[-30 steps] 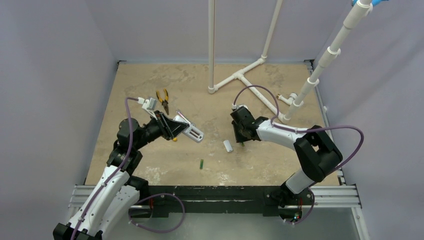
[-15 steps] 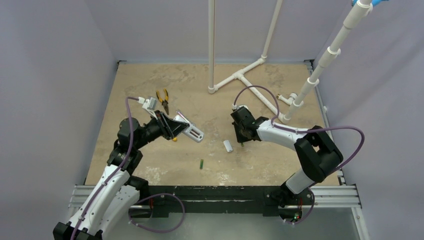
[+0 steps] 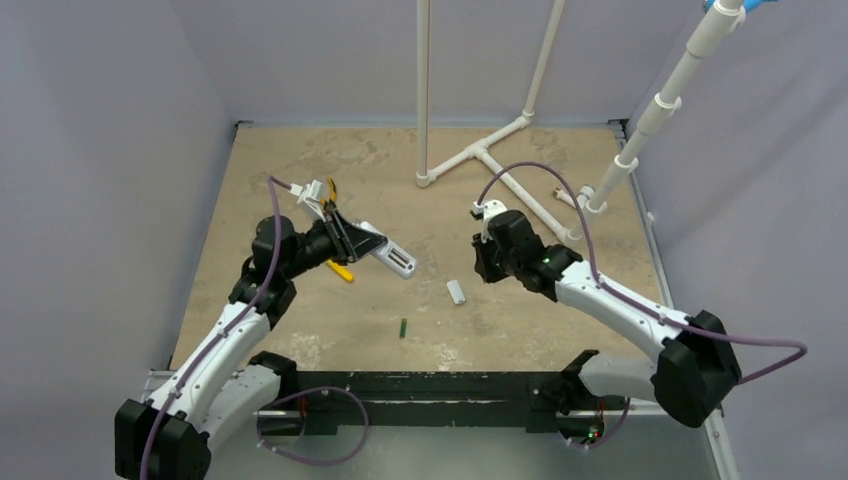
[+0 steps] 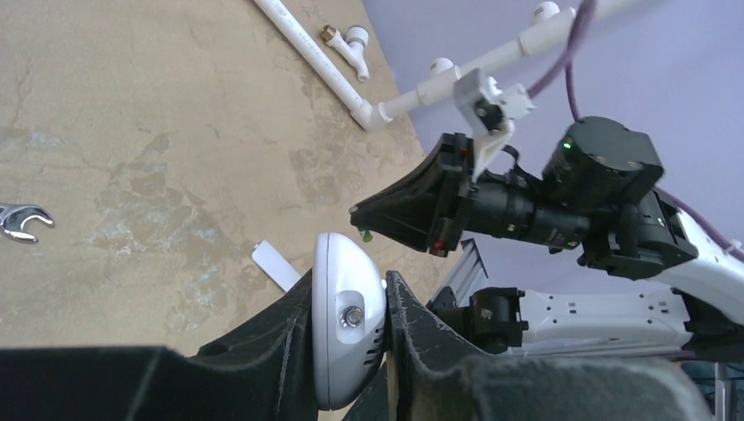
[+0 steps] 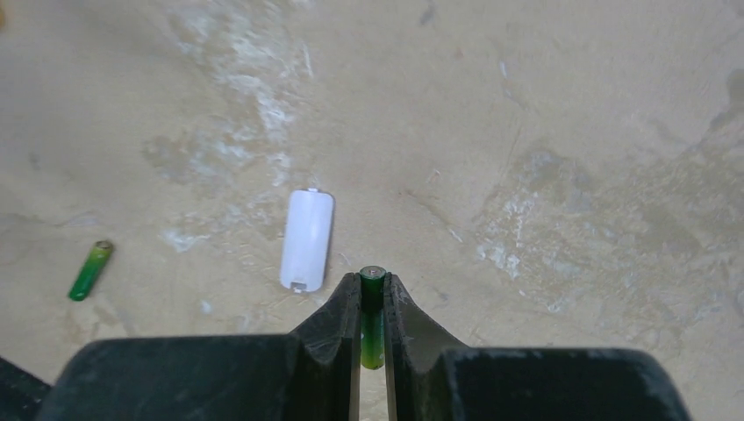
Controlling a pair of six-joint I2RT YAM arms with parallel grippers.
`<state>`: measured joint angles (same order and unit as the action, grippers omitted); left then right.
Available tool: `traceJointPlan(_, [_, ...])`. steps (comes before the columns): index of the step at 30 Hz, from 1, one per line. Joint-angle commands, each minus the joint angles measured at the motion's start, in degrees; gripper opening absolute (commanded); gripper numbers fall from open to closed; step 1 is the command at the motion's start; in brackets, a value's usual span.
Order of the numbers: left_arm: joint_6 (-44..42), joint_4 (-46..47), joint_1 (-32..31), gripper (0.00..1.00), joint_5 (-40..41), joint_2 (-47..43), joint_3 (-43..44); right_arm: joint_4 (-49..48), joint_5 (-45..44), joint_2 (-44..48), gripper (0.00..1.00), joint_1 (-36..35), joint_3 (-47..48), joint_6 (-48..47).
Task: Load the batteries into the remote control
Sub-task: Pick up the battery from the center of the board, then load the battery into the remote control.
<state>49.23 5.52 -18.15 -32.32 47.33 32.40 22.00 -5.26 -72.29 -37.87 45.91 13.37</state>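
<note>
The white remote control [image 3: 392, 258] is clamped by its end in my left gripper [image 3: 370, 245] and hangs above the table's left middle. In the left wrist view its rounded end [image 4: 349, 320] sits between the black fingers [image 4: 294, 329]. My right gripper [image 5: 372, 285] is shut on one green battery [image 5: 372, 309], held lengthwise between the fingers above the table. In the top view that gripper [image 3: 487, 268] hangs right of centre. A second green battery [image 3: 402, 327] lies on the table near the front; it also shows in the right wrist view [image 5: 90, 270].
A small white battery cover [image 3: 456, 292] lies on the table between the grippers and shows below the right fingers [image 5: 307, 239]. Orange-handled pliers [image 3: 331, 187] lie behind the left wrist. A silver wrench [image 4: 22, 219] lies on the table. White pipes [image 3: 480, 155] stand at the back.
My right gripper has shut on a battery and risen off the table, its arm swinging outward. My left arm has shifted the remote slightly back and to the right.
</note>
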Motion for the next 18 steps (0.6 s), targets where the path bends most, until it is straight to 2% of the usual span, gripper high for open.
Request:
traceJointPlan(1, [6.9, 11.0, -0.8, 0.0, -2.2, 3.5, 0.7, -8.4, 7.1, 9.4, 0.0, -0.4, 2.0, -4.1])
traceJointPlan(7, [12.5, 18.8, -3.5, 0.0, -3.6, 7.5, -0.1, -26.7, 16.4, 20.4, 0.0, -0.6, -3.1, -4.0])
traceJointPlan(14, [13.5, 18.2, -6.8, 0.0, -2.5, 7.9, -1.1, -32.3, 27.8, 20.0, 0.0, -0.8, -2.8, -3.1])
traceJointPlan(18, [15.2, 19.0, -8.0, 0.0, -1.7, 9.4, -1.6, -40.5, 35.6, 19.5, 0.0, -2.7, -6.1, -5.9])
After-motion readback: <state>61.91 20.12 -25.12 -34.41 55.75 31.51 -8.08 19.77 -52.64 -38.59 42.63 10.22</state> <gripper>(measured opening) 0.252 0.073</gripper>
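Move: The right hand already has a battery pinched, some 8 cm above the board. The remote in the left fingers lies about 17 cm to its left, 4 cm back and 13 cm higher. Below the right hand, the white cover lies 5 cm left and 1 cm back, the second battery 16 cm left and 10 cm back. From the left hand, the pinched battery is about 19 cm right, 2 cm farther out and 15 cm lower. Swiftly upward, the right hand lifts the pinched battery about 20 cm, swinging some 8 cm left towards the remote and slightly back, while the wrist turns from pointing down to pointing across, roughly 50 degrees. The rise levels off last as the leftward swing goes on. The left hand brings the remote about 5 cm right to meet it, grip kept. ##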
